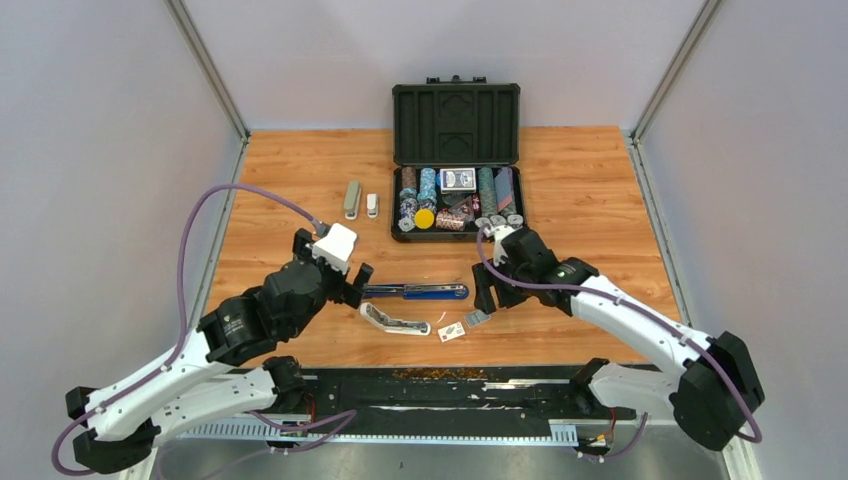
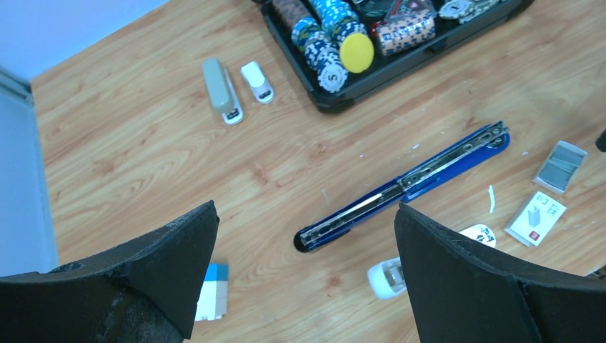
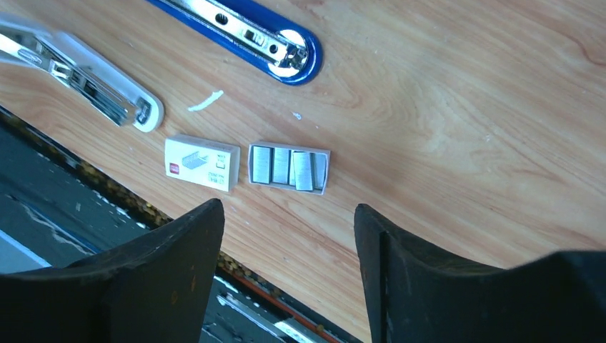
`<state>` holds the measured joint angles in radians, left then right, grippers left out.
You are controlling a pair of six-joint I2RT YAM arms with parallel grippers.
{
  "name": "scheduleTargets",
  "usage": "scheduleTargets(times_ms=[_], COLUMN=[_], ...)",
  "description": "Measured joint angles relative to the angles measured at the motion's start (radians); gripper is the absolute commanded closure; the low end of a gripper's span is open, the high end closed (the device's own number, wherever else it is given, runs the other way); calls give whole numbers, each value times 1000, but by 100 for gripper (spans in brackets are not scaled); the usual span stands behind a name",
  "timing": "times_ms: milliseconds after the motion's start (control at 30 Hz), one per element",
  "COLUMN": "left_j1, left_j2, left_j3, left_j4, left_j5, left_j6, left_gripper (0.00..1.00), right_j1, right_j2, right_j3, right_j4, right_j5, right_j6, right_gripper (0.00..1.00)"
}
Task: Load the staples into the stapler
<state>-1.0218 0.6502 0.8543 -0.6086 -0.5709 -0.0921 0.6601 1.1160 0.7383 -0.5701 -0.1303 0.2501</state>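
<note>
The blue stapler (image 1: 415,291) lies opened out flat on the wooden table, with its silver rail facing up (image 2: 404,187). My left gripper (image 1: 357,283) hovers open over its left end (image 2: 306,212), nothing between the fingers. The staples (image 3: 289,168) are silvery strips lying side by side in a small open tray (image 1: 477,318), below the stapler's right end (image 3: 246,32). My right gripper (image 1: 489,296) hangs open just above and beside them (image 3: 288,207), holding nothing. In the left wrist view the staples (image 2: 562,166) show at the right edge.
A small white box with a red mark (image 3: 202,163) lies left of the staples. A white stapler (image 1: 395,321) lies below the blue one. A grey-olive stapler (image 1: 352,198) and a tiny white one (image 1: 372,205) sit at the back left. An open case of poker chips (image 1: 456,165) stands behind.
</note>
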Motion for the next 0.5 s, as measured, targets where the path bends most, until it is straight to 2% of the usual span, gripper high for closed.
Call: scheduleTargets(times_ms=[167,300,500], left_j1=[3,37,87], left_j2=[-96,-129,-141], left_j3=[-86,-98,-119], left_j4=[11,26,34], left_j5=[-61,-97,-119], left_j6=[1,13,29], left_gripper=[0,0,0], right_j1=[55,101,136], right_j2=[113,217,323], right_j3=[62,116,183], right_j4=[-64,-108,-136], right_j5=[33,52,63], right_j6=[-47,-76,-113], right_gripper=[48,58,65])
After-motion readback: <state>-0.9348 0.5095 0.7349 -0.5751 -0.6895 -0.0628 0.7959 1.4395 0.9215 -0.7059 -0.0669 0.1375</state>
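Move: The open staple tray I'm going for lies below my half-open right hand, about 7 cm down, 3 cm to its left and 1 cm back. The staple box stands about 5 cm left of the tray and 2 cm nearer me. The middle of the opened blue stapler is some 13 cm left of the tray and 5 cm farther out. From my left hand, the tray is about 22 cm right, 3 cm back and 23 cm lower. I sink my right hand about 3.5 cm towards the staple tray, easing some 2 cm left and slightly back, while its fingers narrow from roughly three-quarters open to well under half and swing steeper downward by about 20 degrees, still short of touching. My left hand, empty and wide open, clears off about 5 cm to the left, turning a little counter-clockwise. ##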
